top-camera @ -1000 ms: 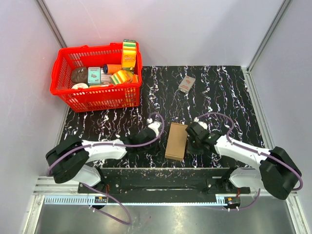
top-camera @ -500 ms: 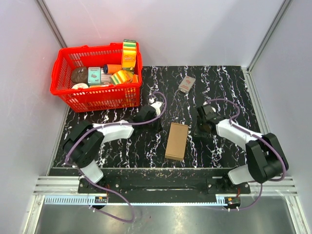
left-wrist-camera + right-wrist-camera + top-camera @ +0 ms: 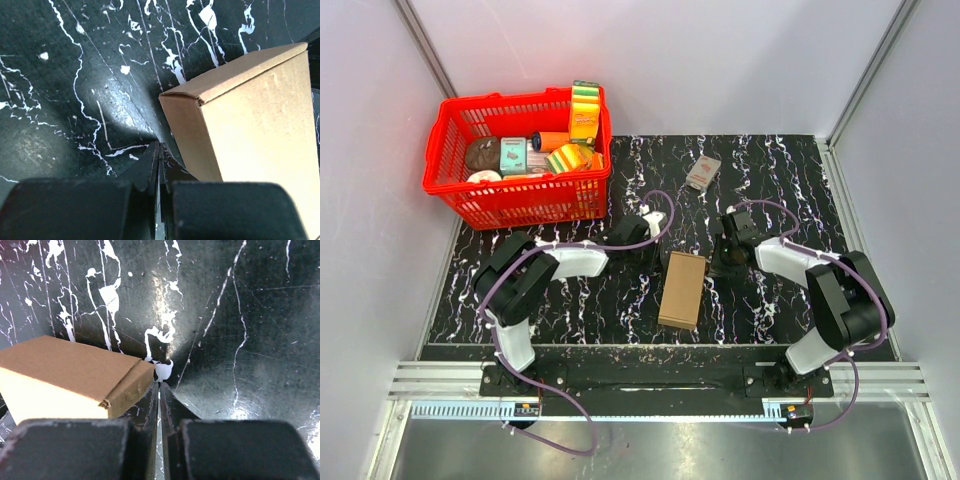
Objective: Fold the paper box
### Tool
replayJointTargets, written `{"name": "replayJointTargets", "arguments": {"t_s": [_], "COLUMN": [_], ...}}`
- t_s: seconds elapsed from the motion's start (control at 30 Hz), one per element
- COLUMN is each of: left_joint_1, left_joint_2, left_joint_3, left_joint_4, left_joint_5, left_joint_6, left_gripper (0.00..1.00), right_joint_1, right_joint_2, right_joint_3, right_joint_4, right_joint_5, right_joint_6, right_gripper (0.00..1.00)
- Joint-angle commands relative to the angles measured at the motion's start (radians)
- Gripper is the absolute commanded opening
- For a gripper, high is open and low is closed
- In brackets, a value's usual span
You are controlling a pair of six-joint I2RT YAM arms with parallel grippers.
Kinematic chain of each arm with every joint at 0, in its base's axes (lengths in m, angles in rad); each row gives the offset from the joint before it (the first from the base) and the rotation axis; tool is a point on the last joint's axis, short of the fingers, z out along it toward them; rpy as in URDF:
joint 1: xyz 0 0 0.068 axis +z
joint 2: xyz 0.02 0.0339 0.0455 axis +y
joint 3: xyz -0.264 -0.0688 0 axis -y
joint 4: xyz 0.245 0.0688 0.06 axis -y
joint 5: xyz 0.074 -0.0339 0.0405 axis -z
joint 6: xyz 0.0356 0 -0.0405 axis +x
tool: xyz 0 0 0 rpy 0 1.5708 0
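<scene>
The paper box (image 3: 682, 289) is a slim, closed brown cardboard box lying flat on the black marbled table, between the two arms. My left gripper (image 3: 655, 256) is shut and empty, just left of the box's far left corner. In the left wrist view its tips (image 3: 160, 150) sit low beside the box (image 3: 250, 115). My right gripper (image 3: 720, 265) is also shut and empty, just right of the far right corner. The right wrist view shows its tips (image 3: 159, 387) next to the box (image 3: 65, 375) end flap.
A red basket (image 3: 520, 205) full of groceries stands at the back left. A small grey-and-red packet (image 3: 702, 172) lies at the back, beyond the box. Pale walls close in the table on three sides.
Both arms have folded back and swung their grippers from the box's long sides up to its far corners. The box has stayed where it was.
</scene>
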Motion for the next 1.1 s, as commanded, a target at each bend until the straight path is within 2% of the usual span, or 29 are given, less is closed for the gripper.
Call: {"name": "replayJointTargets", "arguments": {"t_s": [0.0,0.63,0.77,0.87,0.9,0.97,1.0,1.03,1.07], "left_joint_1": [0.004,-0.024,-0.013,0.030,0.044,0.080,0.090,0.096,0.104], "left_joint_2": [0.017,0.032,0.008,-0.053,-0.091,-0.136,-0.161,-0.209,-0.234], "left_joint_3": [0.040,0.083,0.060,-0.026,-0.044,-0.098,-0.115,-0.129,-0.149], "left_joint_4": [0.075,0.056,0.023,0.029,0.027,0.019,0.015,0.007,-0.022], "left_joint_5": [0.049,0.064,-0.008,-0.051,-0.075,-0.100,-0.128,-0.146,-0.163], "left_joint_6": [-0.006,-0.003,-0.008,-0.031,-0.041,-0.049,-0.051,-0.051,-0.048], "left_gripper": [0.00,0.00,0.00,0.01,0.12,0.18,0.22,0.35,0.41], "right_joint_1": [-0.002,-0.002,-0.002,-0.002,-0.002,-0.001,-0.002,-0.001,-0.004], "right_joint_2": [0.018,0.046,0.024,-0.006,-0.011,-0.031,-0.040,-0.051,-0.077], "right_joint_3": [0.031,0.026,0.038,0.048,0.057,0.069,0.080,0.083,0.084], "right_joint_4": [0.070,0.170,0.095,0.035,0.021,-0.032,-0.049,-0.081,-0.092], "right_joint_5": [-0.053,-0.190,-0.104,-0.026,0.002,0.037,0.074,0.094,0.100], "right_joint_6": [-0.002,0.066,0.046,0.029,0.021,0.012,0.004,0.001,0.000], "right_gripper": [0.08,0.07,0.08,0.11,0.14,0.22,0.28,0.31,0.33]}}
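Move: Just to the right of the left hand, whose shut fingers stand near the far end of the paper box's left side, the box's middle lies about 5 cm right and 6 cm back, roughly level in height. From the right hand, at the opposite side, it is some 5 cm left and 6 cm back. The small carton lies about 23 cm ahead of the right hand and 1 cm left of it; the red basket stands roughly 32 cm left and 23 cm ahead of the left hand. Pushing the far end of the paper box left with closed fingertips on its right side, the right hand travels about 2 cm and rolls slightly, while the left hand edges 1 cm right towards the opposite side. Then both part their fingers partway and back off sideways, the left swinging nearly 5 cm left, clear of the box, the right easing 1.5 cm right. ##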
